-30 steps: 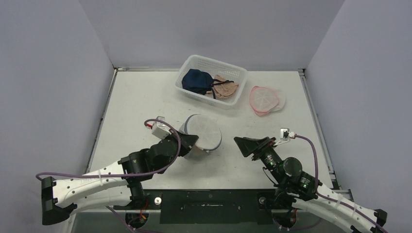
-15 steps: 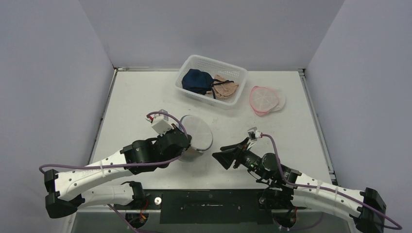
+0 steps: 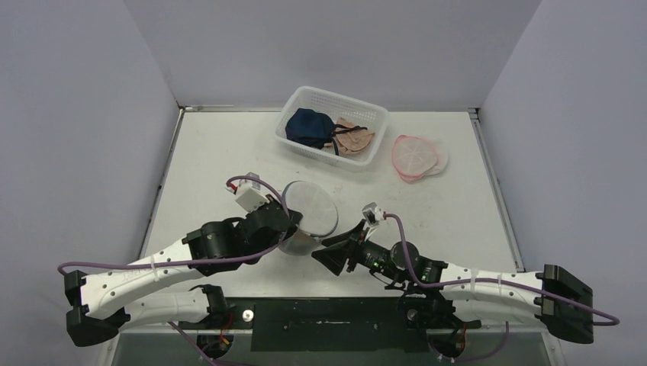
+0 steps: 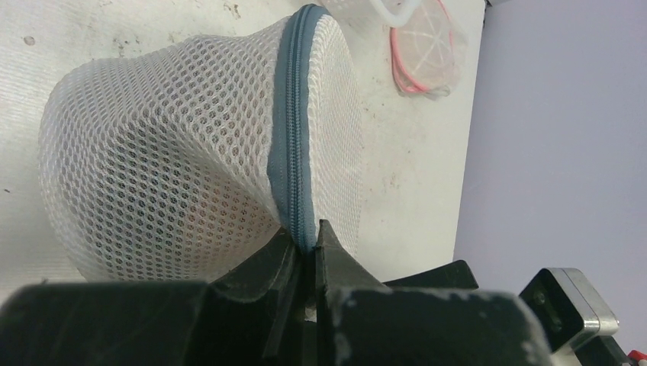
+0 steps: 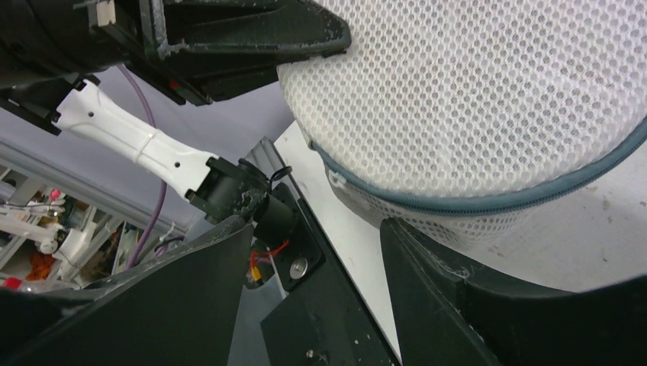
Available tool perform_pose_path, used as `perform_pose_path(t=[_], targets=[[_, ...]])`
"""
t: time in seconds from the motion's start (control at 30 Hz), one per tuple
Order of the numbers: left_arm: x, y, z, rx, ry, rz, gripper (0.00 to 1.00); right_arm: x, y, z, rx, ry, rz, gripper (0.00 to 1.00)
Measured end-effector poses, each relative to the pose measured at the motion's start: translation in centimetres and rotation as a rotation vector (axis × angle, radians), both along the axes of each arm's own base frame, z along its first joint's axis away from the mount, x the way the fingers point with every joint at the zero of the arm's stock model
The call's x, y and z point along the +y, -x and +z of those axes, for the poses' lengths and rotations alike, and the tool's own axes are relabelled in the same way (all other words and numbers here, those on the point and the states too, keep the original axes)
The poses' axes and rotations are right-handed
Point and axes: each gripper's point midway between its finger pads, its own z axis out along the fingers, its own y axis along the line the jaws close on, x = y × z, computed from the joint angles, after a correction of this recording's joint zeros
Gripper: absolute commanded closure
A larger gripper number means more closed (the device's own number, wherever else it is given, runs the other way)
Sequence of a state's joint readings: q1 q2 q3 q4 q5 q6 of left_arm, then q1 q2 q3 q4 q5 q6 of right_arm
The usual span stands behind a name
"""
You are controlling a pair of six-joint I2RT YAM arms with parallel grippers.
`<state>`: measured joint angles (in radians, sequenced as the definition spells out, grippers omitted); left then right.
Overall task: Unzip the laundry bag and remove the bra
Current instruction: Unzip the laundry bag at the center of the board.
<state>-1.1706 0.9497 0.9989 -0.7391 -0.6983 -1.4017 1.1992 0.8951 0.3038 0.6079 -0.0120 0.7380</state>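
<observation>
The laundry bag (image 3: 311, 213) is a white mesh drum with a blue-grey zipper (image 4: 292, 137) round its rim, lying tilted at mid-table. My left gripper (image 3: 293, 226) comes at it from the left and is shut on the zipper seam (image 4: 307, 238). My right gripper (image 3: 331, 250) is open just below and right of the bag. Its one finger (image 5: 427, 267) lies against the mesh under the zipper (image 5: 488, 204), and nothing sits between the jaws (image 5: 317, 229). The bra is hidden; only a faint pinkish tint shows through the mesh (image 4: 206, 221).
A white basket (image 3: 365, 107) at the back holds navy and beige garments. A flat pink-rimmed mesh pouch (image 3: 416, 156) lies to its right. The table's near edge and the arm bases lie right below both grippers. Walls close in the left, right and back.
My right arm has swung left across the table to the bag, and its jaws have narrowed. My left gripper has kept its hold and shifted the bag slightly.
</observation>
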Motion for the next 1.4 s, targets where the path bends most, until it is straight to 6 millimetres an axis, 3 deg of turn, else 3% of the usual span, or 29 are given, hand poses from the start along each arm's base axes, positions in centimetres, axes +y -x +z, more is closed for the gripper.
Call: perform_pose_path(t=[0.4,1.4], targets=[[-0.3,0.1,0.1,0.004,0.021,-0.01,1.0,0.7,-1.5,-0.1,0.033,-0.019,-0.069,0.44],[-0.4,0.0,-0.4,-0.005,0.041,-0.009,1.0,0.8,-2.2,0.5,0.048,-0.049,-0.11,0.82]])
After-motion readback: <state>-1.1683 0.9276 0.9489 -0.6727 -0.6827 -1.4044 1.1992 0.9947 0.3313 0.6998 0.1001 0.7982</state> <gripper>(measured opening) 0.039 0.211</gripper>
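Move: Just off the right fingertips hangs the small zipper pull of the laundry bag, about 3 cm ahead of the right hand, 2 cm to its left and 1 cm higher. The bag's round body lies around 8 cm ahead and 3 cm left, and the left fingertips pinching its rim are some 7 cm ahead, 5 cm left and 5 cm up. From the left hand, the pull is about 4 cm back, 3 cm right and 4 cm below. Easing forward about 2.5 cm and a little to its left, the right hand brings its half-open fingers around the zipper pull, turning some 5 degrees clockwise. Most of the travel comes early; then it creeps on while the fingers close to a narrow gap either side of the pull. The left hand keeps its pinch on the zippered rim, nearly still. ##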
